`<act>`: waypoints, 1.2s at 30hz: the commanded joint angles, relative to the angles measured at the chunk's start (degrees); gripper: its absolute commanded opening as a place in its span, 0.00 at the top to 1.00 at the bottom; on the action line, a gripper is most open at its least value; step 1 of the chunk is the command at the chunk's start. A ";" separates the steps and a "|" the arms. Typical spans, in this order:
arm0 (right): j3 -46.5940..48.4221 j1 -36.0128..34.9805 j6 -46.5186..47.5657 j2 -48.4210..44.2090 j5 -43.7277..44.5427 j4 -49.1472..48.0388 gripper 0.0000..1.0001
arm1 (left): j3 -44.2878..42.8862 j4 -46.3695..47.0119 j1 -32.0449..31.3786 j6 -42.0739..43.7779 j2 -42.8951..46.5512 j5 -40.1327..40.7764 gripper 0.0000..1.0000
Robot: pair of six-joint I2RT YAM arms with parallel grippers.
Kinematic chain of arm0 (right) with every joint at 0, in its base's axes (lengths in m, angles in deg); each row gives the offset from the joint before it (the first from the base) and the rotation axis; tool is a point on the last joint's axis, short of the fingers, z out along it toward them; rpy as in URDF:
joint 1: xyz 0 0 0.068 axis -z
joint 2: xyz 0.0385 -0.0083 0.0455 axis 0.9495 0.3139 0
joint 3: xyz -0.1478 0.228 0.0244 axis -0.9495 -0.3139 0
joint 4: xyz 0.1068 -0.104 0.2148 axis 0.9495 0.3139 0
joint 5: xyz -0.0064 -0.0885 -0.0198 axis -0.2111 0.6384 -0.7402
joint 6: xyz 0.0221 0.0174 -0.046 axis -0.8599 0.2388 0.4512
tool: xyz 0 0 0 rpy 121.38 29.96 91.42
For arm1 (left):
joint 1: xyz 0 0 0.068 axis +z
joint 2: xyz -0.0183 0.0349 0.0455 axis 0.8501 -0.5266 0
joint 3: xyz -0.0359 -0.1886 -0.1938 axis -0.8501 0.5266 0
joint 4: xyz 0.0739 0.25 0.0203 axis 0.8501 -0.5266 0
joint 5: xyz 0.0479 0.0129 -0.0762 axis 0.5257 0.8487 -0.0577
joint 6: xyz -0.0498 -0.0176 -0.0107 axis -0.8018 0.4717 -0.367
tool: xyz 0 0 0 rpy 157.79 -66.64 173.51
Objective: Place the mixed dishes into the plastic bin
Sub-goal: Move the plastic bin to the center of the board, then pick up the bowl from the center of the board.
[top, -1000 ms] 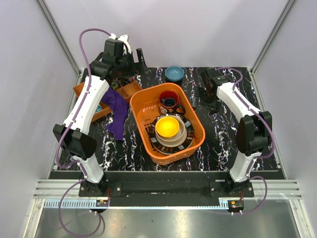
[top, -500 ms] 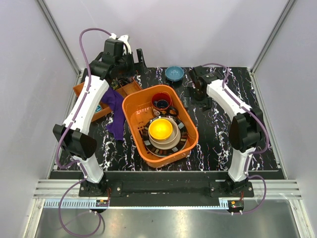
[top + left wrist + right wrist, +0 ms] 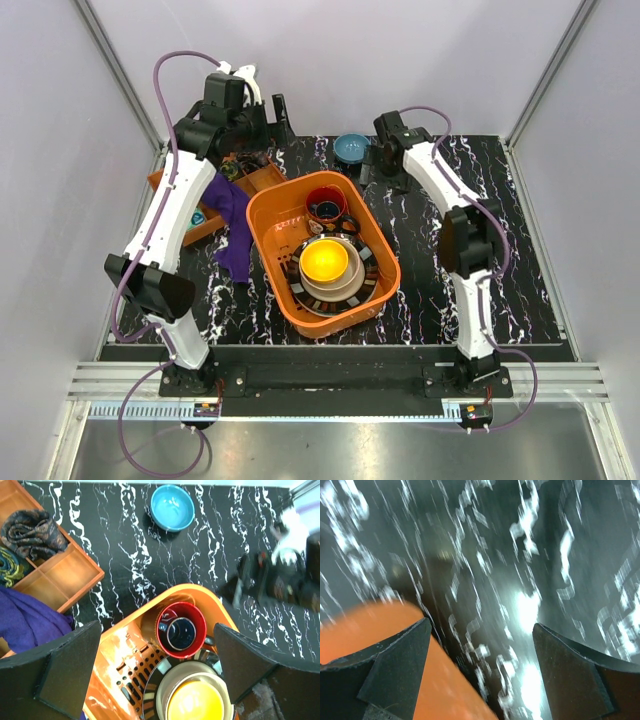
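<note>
The orange plastic bin (image 3: pixel 320 325) sits mid-table. Inside it, an orange-yellow bowl (image 3: pixel 324 260) rests in a beige bowl (image 3: pixel 346 286) on a dark striped-rim plate (image 3: pixel 302 287), with a red mug (image 3: pixel 326 205) behind them. A small blue bowl (image 3: pixel 351 148) stands on the table behind the bin. My right gripper (image 3: pixel 373 168) is open and low, just right of that bowl; its blurred wrist view shows the bin's rim (image 3: pixel 395 650) at lower left. My left gripper (image 3: pixel 280 115) hangs open and empty high above the bin (image 3: pixel 125 645), mug (image 3: pixel 181 630) and blue bowl (image 3: pixel 172 500).
A brown-orange compartment tray (image 3: pixel 262 180) holding dark cloths lies at the back left, with a purple cloth (image 3: pixel 235 235) draped between it and the bin. Frame posts and grey walls close in the black marbled table (image 3: pixel 440 270).
The bin slid and turned to the left. My right arm swung toward the back left, ending beside the small blue bowl. The left arm rose slightly.
</note>
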 commanded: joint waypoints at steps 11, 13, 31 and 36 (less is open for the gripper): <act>31.72 3.68 -11.62 23.05 -8.50 -10.99 0.09 | 4.17 1.11 0.31 -0.82 4.13 0.99 0.01; 30.05 4.03 -13.20 22.96 -9.47 -15.46 0.09 | 4.87 1.02 0.31 -0.91 4.66 1.34 0.01; 35.94 5.35 -24.45 32.10 -10.09 -24.62 0.09 | 9.27 1.02 0.31 -1.70 7.48 3.54 0.01; 36.02 5.61 -27.09 33.24 -9.12 -27.52 0.09 | 10.58 1.11 0.31 -1.96 8.35 3.63 0.01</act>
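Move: The blue bowl lies about 24 cm ahead of the right hand, 9 cm to its left and roughly 9 cm lower. The orange plastic bin's middle is some 18 cm back and 14 cm left of that hand; the red mug inside is about 4 cm back and 15 cm left, both around 5 cm below. From the left hand, the blue bowl is roughly 28 cm ahead, 19 cm right and 31 cm below. Forward and quickly, the right hand leaves the bin's side and reaches about 18 cm towards the blue bowl, drifting left and sinking some 5 cm in two dips. On the way its left side rolls up nearly 30 degrees, the tips swing forward and it turns clockwise; the open fingers come close to the near right rim. The open left hand sinks and eases back a few centimetres. ##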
